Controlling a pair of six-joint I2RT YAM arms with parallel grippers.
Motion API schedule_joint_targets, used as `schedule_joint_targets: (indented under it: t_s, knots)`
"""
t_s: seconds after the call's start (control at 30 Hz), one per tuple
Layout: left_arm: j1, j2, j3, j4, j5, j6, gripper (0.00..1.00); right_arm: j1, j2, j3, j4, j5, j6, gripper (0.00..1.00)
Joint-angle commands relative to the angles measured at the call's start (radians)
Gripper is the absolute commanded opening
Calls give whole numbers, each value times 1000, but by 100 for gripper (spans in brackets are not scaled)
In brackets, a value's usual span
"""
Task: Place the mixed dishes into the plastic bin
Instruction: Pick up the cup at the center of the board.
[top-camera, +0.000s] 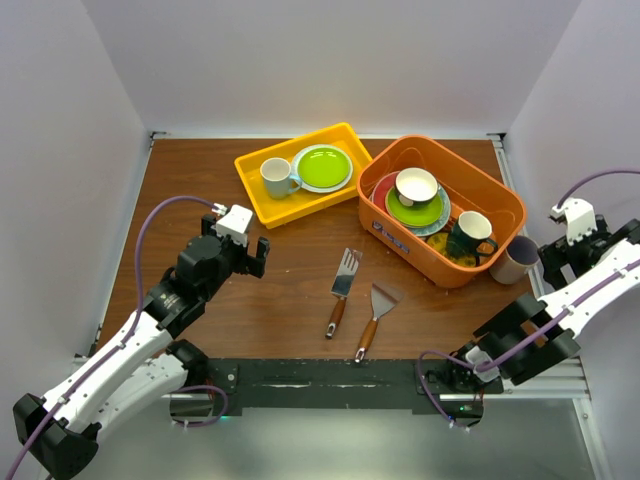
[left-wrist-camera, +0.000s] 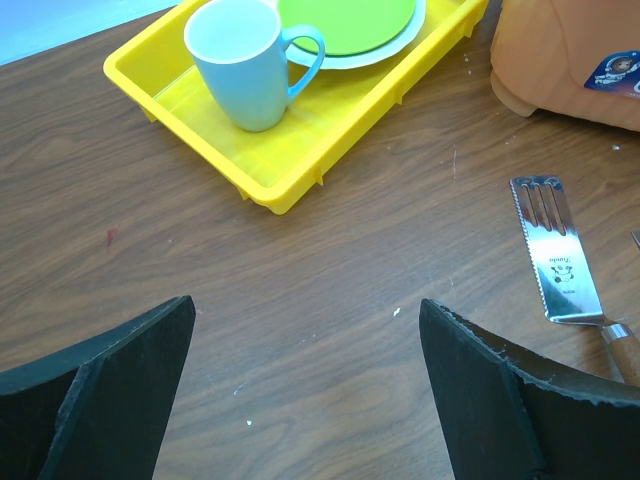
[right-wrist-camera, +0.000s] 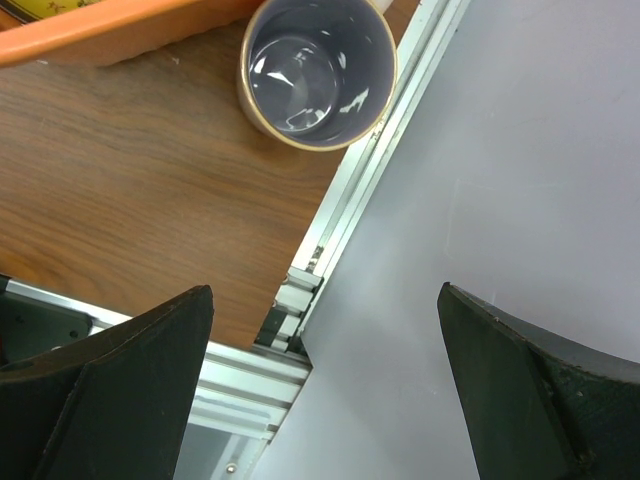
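The orange plastic bin (top-camera: 497, 193) stands at the right back of the table. In it lie stacked plates, a lime green one (top-camera: 415, 211) on top, with a small white bowl (top-camera: 416, 185) on that and a dark-teal mug (top-camera: 470, 236) beside it. Another lime green plate (top-camera: 322, 167) (left-wrist-camera: 345, 20) lies in the yellow tray (top-camera: 262, 205). A tan cup with a grey inside (top-camera: 515, 258) (right-wrist-camera: 318, 65) stands on the table just right of the bin. My left gripper (top-camera: 243, 247) (left-wrist-camera: 307, 302) is open over bare wood, short of the tray. My right gripper (top-camera: 562, 258) (right-wrist-camera: 325, 290) is open over the table's right edge, near the cup.
A white mug with a pale-blue handle (top-camera: 277, 177) (left-wrist-camera: 245, 60) stands in the yellow tray (left-wrist-camera: 260, 165). Two wooden-handled metal spatulas (top-camera: 343, 285) (top-camera: 375, 315) lie mid-table; one (left-wrist-camera: 555, 260) shows to the right of my left gripper. An aluminium rail (right-wrist-camera: 330, 240) and grey wall border the right side.
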Motion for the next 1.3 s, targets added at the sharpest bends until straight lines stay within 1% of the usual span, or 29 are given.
schedule_joint_targets:
  t_s: [0.0, 0.43, 0.67, 0.7, 0.77, 0.8, 0.87, 0.93, 0.97, 1.0, 1.17, 1.27]
  knots:
    - [5, -3, 0, 41, 2, -1, 100, -21, 9, 17, -112, 2, -35, 99]
    - [5, -3, 0, 43, 2, 0, 100, -39, 23, 14, -101, 12, -52, 99]
    - [5, 0, 0, 41, 5, 0, 100, -39, 22, -15, -35, 24, -39, 99]
    - [7, 0, 0, 43, 7, -1, 100, -39, 29, -18, -43, 18, -49, 99]
    - [5, 6, 0, 43, 8, -1, 100, -39, 42, -20, -102, -33, -160, 99]
    - [5, 7, 0, 41, 7, 0, 100, -27, 34, -40, -115, -41, -173, 99]
    - [5, 14, 0, 41, 10, -1, 100, -3, 16, -81, -114, -33, -260, 99]
    - [5, 18, 0, 41, 7, 0, 100, 49, -13, -141, -112, -30, -317, 99]
    - [7, 20, 0, 40, 5, -1, 100, 74, -23, -156, -98, -28, -314, 99]
    - [7, 20, 0, 40, 4, 0, 100, 120, -32, -182, -59, -30, -303, 99]
    - [5, 24, -1, 38, -3, -1, 100, 261, -55, -221, 115, -10, -139, 98]
    - [7, 26, 0, 37, -4, -1, 100, 301, -26, -222, 182, 19, -92, 97]
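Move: The grey cup standing against the bin's right side lies about 9 cm ahead of the right hand, 4 cm to its left and 15 cm below. The green mug inside the bin is roughly 14 cm ahead and 14 cm left of that hand; the bin's middle is some 20 cm ahead and 22 cm left. From the left hand, the grey cup is about 60 cm right and 6 cm ahead, some 14 cm lower. The open right hand swings about 7 cm left, sinks 5 and turns counter-clockwise, nearing the grey cup. ##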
